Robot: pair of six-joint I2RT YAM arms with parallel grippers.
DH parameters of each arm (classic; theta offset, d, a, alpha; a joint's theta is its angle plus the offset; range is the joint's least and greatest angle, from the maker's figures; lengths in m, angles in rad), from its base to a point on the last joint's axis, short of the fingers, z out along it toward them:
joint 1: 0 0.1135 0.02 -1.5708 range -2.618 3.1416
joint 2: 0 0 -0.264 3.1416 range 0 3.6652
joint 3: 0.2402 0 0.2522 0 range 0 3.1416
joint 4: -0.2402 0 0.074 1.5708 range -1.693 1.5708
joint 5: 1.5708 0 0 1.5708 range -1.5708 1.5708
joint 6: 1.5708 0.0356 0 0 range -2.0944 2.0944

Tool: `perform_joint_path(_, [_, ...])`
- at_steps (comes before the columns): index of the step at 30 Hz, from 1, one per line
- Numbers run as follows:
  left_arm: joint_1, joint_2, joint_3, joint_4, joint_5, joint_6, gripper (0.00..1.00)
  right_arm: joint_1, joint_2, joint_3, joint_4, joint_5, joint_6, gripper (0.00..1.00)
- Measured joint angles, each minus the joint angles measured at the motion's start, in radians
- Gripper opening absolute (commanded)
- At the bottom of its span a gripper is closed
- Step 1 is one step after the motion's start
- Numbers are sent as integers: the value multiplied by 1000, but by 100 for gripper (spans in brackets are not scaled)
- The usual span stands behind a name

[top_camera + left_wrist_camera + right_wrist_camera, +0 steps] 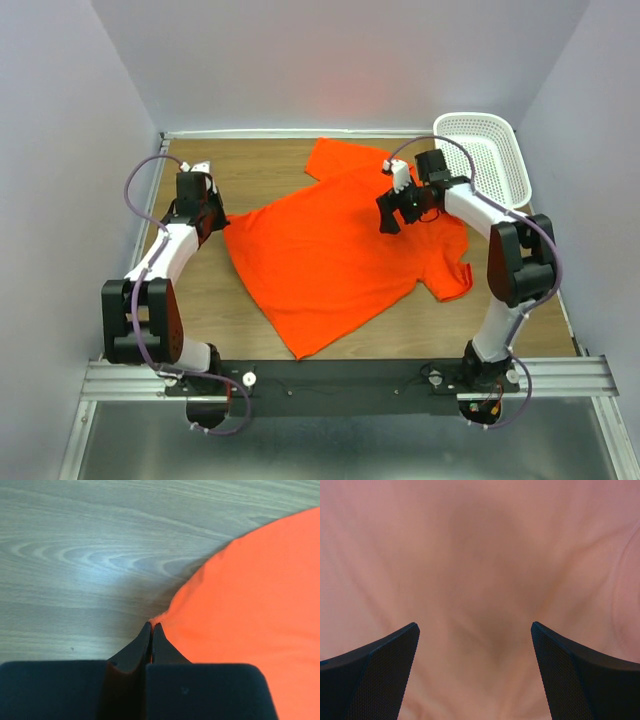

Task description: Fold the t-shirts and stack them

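Note:
A bright orange t-shirt point(335, 260) lies spread across the middle of the wooden table, one sleeve reaching towards the back. My left gripper point(215, 222) sits at the shirt's left corner. In the left wrist view its jaws point(151, 626) are pressed together with a bit of the orange hem point(159, 617) pinched at the tips. My right gripper point(392, 215) hovers over the upper right part of the shirt. The right wrist view shows wrinkled shirt cloth point(480, 580) filling the frame, with my right gripper point(475, 627) open and nothing between its fingers.
A white perforated plastic basket point(505, 165) stands at the back right corner, just behind the right arm. Bare wooden tabletop point(200, 300) shows left of the shirt and along the front. Pale walls close in the table on three sides.

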Motion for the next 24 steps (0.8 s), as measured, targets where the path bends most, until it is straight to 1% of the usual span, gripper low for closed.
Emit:
perform_joint_path(4, [27,0,-4,-2,-20,-4,0,0,68,95,-2,9,26,100])
perform_joint_path(6, [89,7,-5,-2,-24,-12,0,0,99,164,-5,14,40,100])
perform_joint_path(10, [169,54,-5,-2,-23,-20,0,0,221,388,7,15,90,100])
perform_joint_path(13, [190,71,-8,-5,-21,-20,0,0,344,530,25,26,134,100])
perform_joint_path(16, [194,67,-8,-5,-21,-20,0,0,419,582,28,51,161,100])
perform_joint_path(19, [196,67,-9,-5,-21,-20,0,-2,475,606,23,102,193,95])
perform_joint_path(24, [198,56,-11,-5,-20,-20,0,-12,550,674,23,182,258,94])
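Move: The left hand holds the t-shirt's hem corner, its bare table spot about 8 cm left, 1 cm back and 9 below. The right hand's goal, the collar-side shoulder, lies some 18 cm ahead, 6 right and 5 below it. From the right hand, the basket stands about 22 cm ahead and 31 right, the far sleeve roughly 21 ahead and 19 left, both a few centimetres lower. Left drags the pinched shirt about 8 cm left; open right reaches some 17 cm forward towards collar-side shoulder. ##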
